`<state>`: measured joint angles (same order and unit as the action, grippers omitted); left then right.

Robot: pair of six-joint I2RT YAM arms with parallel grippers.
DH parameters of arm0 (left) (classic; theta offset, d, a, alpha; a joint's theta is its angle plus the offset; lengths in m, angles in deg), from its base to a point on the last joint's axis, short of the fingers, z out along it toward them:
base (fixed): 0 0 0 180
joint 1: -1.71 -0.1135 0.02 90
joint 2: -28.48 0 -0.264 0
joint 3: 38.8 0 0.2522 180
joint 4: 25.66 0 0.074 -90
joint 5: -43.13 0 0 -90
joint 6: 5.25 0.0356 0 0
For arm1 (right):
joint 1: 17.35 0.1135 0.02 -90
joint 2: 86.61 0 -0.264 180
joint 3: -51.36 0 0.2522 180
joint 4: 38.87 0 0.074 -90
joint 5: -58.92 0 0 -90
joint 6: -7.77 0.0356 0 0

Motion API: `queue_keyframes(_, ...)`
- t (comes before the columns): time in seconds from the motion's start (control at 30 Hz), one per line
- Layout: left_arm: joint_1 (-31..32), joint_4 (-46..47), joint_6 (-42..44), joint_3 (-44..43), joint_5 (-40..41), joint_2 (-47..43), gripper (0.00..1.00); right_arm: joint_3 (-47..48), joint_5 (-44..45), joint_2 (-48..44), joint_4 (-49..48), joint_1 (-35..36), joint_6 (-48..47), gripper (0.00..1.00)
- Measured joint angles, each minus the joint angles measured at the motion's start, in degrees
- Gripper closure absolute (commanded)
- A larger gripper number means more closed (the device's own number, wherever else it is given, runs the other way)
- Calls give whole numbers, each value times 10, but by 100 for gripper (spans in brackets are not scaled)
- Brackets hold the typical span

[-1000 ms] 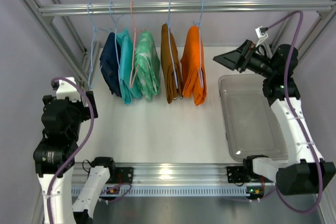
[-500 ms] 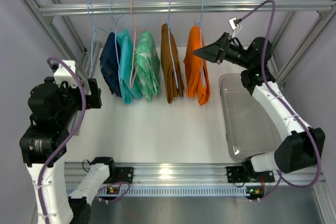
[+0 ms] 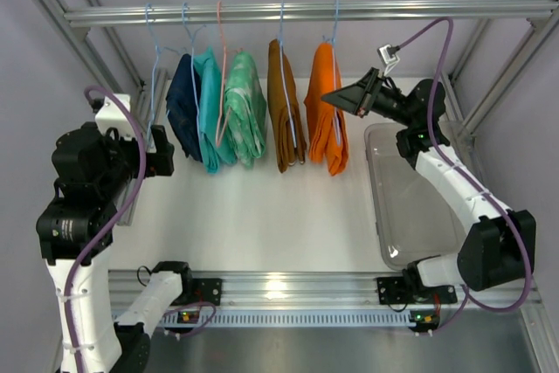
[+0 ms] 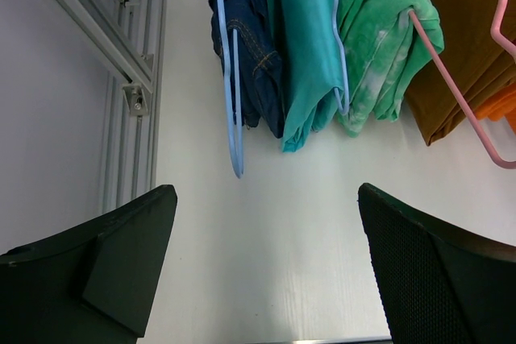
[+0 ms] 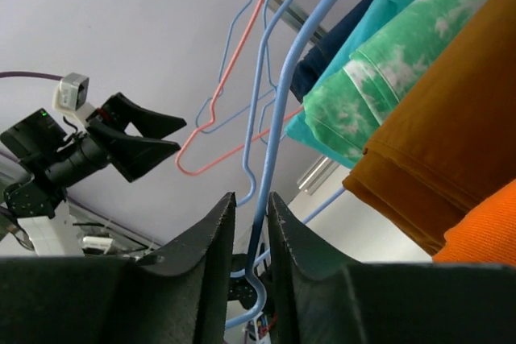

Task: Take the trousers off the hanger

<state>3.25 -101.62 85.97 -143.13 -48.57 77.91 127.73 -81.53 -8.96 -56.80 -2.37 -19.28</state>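
Note:
The bright orange trousers (image 3: pixel 323 115) hang folded over the light-blue wire hanger (image 3: pixel 334 28) at the right end of the rail. My right gripper (image 3: pixel 328 99) is at the hanger's right shoulder, just above the cloth. In the right wrist view its fingers (image 5: pixel 211 239) stand close together with the hanger's blue wire (image 5: pixel 278 118) between them, and a corner of the trousers (image 5: pixel 484 235) shows at the lower right. My left gripper (image 3: pixel 166 150) is open and empty at the far left, its fingers (image 4: pixel 121 255) wide apart above the white table.
On the metal rail (image 3: pixel 306 13) also hang a navy garment (image 3: pixel 182 102), a teal one (image 3: pixel 208 111), a green tie-dye one (image 3: pixel 244 107) on a pink hanger (image 3: pixel 220 41), and a brown-ochre one (image 3: pixel 281 107). A clear bin (image 3: pixel 410 198) lies at the right.
My right arm has swung left from above the bin to the orange trousers' hanger and its fingers now sit on the wire. My left arm has shifted slightly.

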Motion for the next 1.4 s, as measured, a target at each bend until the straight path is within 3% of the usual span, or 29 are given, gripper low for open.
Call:
queue_keyframes(0.17, 0, 3, -1, 0, -9, 2, 1, 0, -2, 0, -18, 0, 27, 90)
queue_keyframes(0.23, 0, 7, -1, 0, -14, 4, 1, 1, -5, 0, -20, 0, 37, 100)
queue_keyframes(0.83, 0, 69, -61, -77, -103, 73, 1, 43, -12, -14, 7, 0, 86, 100)
queue_keyframes(1.4, 0, 111, -84, -91, -180, 108, 1, 111, -7, -2, 8, -17, 76, 100)
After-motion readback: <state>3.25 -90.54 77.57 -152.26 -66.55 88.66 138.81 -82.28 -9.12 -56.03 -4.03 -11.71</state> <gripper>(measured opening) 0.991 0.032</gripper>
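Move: Between the right hand's half-closed fingertips, barely 1 cm left of its hand point, runs the blue wire of the orange trousers' hanger. The orange trousers hang some 6 cm ahead, 2 cm left and 13 cm below; the brown trousers are about 11 cm left, 6 cm ahead and equally low. From the left hand, the orange trousers' hanger wire is roughly 40 cm right, 11 cm ahead and level; an empty hanger is about 9 cm ahead, 3 cm right and 5 cm above. Closing fully on the blue wire, the right fingers pinch it and the hand lifts about 8 cm, nearly straight up, raising the hanger's hook over the rail. The wide-open left hand climbs some 6 cm while going right and forward by similar amounts, past the empty hanger towards the orange trousers' hanger, its wrist swinging clockwise about 15 degrees and rolling right side up. ##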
